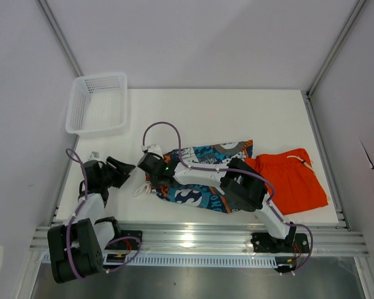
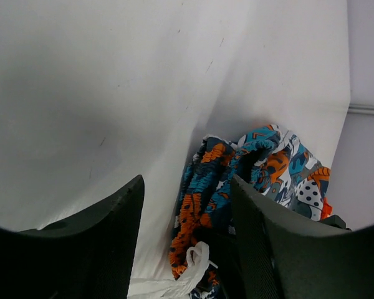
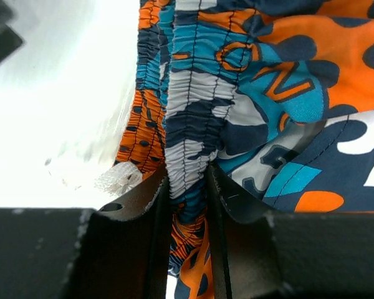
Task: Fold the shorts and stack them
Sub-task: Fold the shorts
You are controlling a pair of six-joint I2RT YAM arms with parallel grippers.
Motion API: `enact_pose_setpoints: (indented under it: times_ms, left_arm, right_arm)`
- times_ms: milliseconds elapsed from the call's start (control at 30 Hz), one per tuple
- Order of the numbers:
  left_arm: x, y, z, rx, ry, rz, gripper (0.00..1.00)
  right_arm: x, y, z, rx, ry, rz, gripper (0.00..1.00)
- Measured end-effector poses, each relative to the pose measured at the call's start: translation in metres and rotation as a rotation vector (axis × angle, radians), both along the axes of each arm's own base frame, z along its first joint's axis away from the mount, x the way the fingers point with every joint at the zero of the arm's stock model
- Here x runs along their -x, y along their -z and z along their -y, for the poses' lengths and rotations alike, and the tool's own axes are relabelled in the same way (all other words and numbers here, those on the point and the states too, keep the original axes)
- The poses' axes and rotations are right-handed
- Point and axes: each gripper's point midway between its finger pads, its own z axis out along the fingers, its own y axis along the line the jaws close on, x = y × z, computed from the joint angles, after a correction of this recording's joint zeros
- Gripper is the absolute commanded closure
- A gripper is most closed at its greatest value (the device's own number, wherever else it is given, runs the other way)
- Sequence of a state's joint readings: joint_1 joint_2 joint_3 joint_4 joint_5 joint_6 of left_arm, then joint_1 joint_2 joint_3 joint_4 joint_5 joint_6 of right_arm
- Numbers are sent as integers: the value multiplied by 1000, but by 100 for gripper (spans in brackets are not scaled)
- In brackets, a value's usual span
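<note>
The patterned shorts [image 1: 206, 177] lie bunched on the white table, left of the plain orange shorts [image 1: 293, 177], which lie flat with a white drawstring. My right gripper [image 1: 151, 173] is shut on the patterned pair's gathered waistband [image 3: 187, 156] at its left end, with the elastic pinched between both fingers [image 3: 143, 205]. My left gripper [image 1: 123, 168] hovers just left of that spot. Its fingers [image 2: 106, 237] stand apart and open. The waistband [image 2: 202, 199] and its white drawstring [image 2: 196, 261] show through the gap, untouched.
A white mesh basket [image 1: 98, 103] stands at the table's back left corner. The right arm reaches across the patterned shorts from its base [image 1: 277, 240]. Grey walls close in both sides, and a metal rail [image 1: 199, 237] runs along the near edge.
</note>
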State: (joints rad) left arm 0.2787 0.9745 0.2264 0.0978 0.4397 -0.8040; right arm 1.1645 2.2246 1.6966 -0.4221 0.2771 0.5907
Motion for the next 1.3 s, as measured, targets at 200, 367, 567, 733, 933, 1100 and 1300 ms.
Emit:
enact_pose_setpoints:
  times_ms: [200, 367, 567, 733, 933, 1100, 1300]
  left_arm:
    - [-4, 10, 10, 51, 50, -20, 39]
    - [-4, 17, 21, 63, 93, -34, 41]
    - [-7, 22, 25, 82, 102, -44, 56]
    - [-6, 30, 30, 90, 118, -67, 60]
    - [-13, 26, 39, 107, 152, -33, 46]
    - [-14, 29, 41, 99, 152, -44, 69]
    - [-14, 38, 43, 92, 153, -86, 99]
  right_arm:
    - [5, 0, -2, 6, -32, 3, 73]
    - [16, 0, -7, 6, -59, 2, 73]
    - [21, -3, -13, -13, -72, 0, 73]
    - [20, -6, -18, -39, -72, 1, 73]
    - [21, -9, -21, -63, -75, -3, 73]
    - [20, -10, -23, -83, -79, -8, 73]
    - [20, -9, -22, -106, -69, -21, 73]
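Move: The near-left edge of the patterned shorts' waistband lies about 6 cm to the right of my open left hand, 1 cm ahead and 4 cm below. The white drawstring is some 6 cm back, 4 cm right and 5 cm below that hand; the body of the shorts centres roughly 30 cm to its right, level fore and aft, 5 cm below. From my right hand, already gripping the waistband, that edge is about 3 cm ahead, 2 cm left and 1 cm lower. I bring my left hand right and down, about 4 cm each way and slightly forward, to the waistband just beyond my right grip, turning it some 10 degrees clockwise. Its fingers narrow, reopen a little, then shut at the waistband edge. My right hand keeps its pinch, drawing the band back about 2 cm, then left and slightly up towards the left hand. ##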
